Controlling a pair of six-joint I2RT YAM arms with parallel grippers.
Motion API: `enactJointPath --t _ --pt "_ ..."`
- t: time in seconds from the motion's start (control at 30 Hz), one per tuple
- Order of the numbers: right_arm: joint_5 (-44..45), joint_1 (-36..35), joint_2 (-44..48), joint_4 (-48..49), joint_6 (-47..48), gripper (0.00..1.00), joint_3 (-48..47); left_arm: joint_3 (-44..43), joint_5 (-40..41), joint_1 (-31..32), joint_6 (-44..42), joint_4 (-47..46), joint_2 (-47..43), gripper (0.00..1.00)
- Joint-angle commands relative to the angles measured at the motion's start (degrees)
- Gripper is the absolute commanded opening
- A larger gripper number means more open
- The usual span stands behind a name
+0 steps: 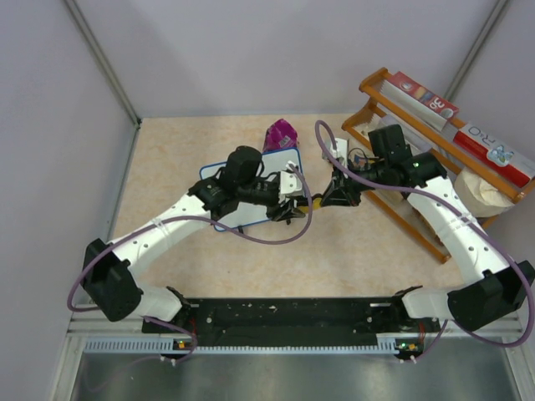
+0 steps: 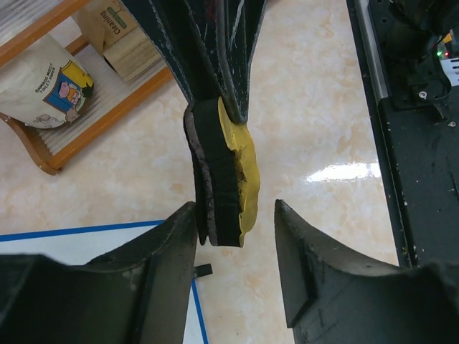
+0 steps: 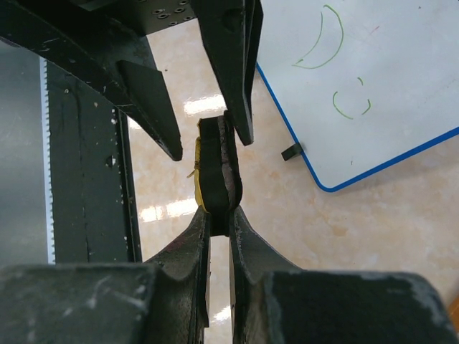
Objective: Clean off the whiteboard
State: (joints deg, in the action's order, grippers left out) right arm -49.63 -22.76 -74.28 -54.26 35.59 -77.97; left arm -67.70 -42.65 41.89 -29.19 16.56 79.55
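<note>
The yellow-and-black eraser (image 1: 316, 200) hangs above the table between both grippers. My right gripper (image 3: 220, 222) is shut on its near end; in the top view that gripper (image 1: 331, 199) is just right of it. My left gripper (image 2: 235, 229) is open and straddles the eraser's (image 2: 226, 175) free end, one finger close against the black side and a gap on the yellow side. The whiteboard (image 1: 288, 159), white with a blue frame, lies under the left arm. It (image 3: 373, 86) carries green marks and shows a black foot (image 3: 291, 151).
A wooden rack (image 1: 418, 225) with boxes and a paper bag (image 2: 46, 86) stands at the right. A purple object (image 1: 281, 134) sits behind the whiteboard. The black base rail (image 1: 284, 313) runs along the near edge.
</note>
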Motion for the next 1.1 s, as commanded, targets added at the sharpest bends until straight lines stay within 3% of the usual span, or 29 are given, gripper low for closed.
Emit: enactJointPath --t 0.0,0.17,0.5,0.6,0.63,0.67,0.73,0.77,0.83,1.07 --pt "-1.7 -0.8 1.7 0.4 1.3 0.00 -0.8 -3.0 -1.7 0.6 0.3 -1.5 0.9 0.47" --pt "-1.5 -0.8 1.6 0.5 1.1 0.00 -0.9 -2.9 -1.8 0.8 0.6 -1.4 1.5 0.37" --pt "-0.9 -0.9 1.9 0.6 1.0 0.00 -1.1 -2.5 -0.3 0.9 0.1 0.1 1.8 0.28" --pt "-0.6 -0.8 1.9 0.6 0.6 0.00 -1.2 -2.5 -0.2 0.9 0.3 0.1 1.8 0.15" --pt "-0.3 -0.9 1.9 0.7 0.4 0.01 -1.3 -2.5 -0.1 0.9 0.4 0.1 1.9 0.06" --pt "0.1 -0.9 1.9 0.9 0.2 0.05 -1.4 -2.5 0.0 0.9 0.5 0.0 1.7 0.01" --pt "1.6 -0.9 1.5 1.6 -1.7 0.11 -1.6 -2.4 0.9 0.9 1.4 -0.7 1.7 0.00" --pt "2.6 -0.9 1.4 3.0 -2.8 0.22 -1.8 -2.4 2.5 0.9 2.5 -1.4 1.6 0.00" --pt "6.3 -0.9 1.0 4.4 -6.6 0.33 -2.1 -1.7 4.4 1.0 4.0 -3.5 1.1 0.00" --pt "16.9 -0.8 1.5 12.9 -18.0 0.45 -2.8 2.6 19.2 0.9 9.1 -12.2 -2.8 0.00"
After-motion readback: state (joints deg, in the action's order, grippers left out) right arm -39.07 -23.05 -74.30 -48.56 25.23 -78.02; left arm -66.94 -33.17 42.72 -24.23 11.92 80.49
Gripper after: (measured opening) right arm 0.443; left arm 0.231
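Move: The eraser lies about 4 cm to the right of my open left hand, nearly level with it, its near end already between those fingertips. My right hand still pinches the far end, with the eraser's middle some 3 cm to its left and 1 cm lower. From my left hand the whiteboard's middle is roughly 13 cm ahead, 10 cm left and 22 cm below; the purple bag stands about 34 cm ahead, 2 cm left and 20 cm below. I close my left fingers on the near end of the eraser, my grip effort rising, while both hands stay almost in place. Then I open my right fingers to let go of the far end. Finally I swing both hands forward about 3 cm, the left turning some 10 degrees counter-clockwise and the right about 10 clockwise. ##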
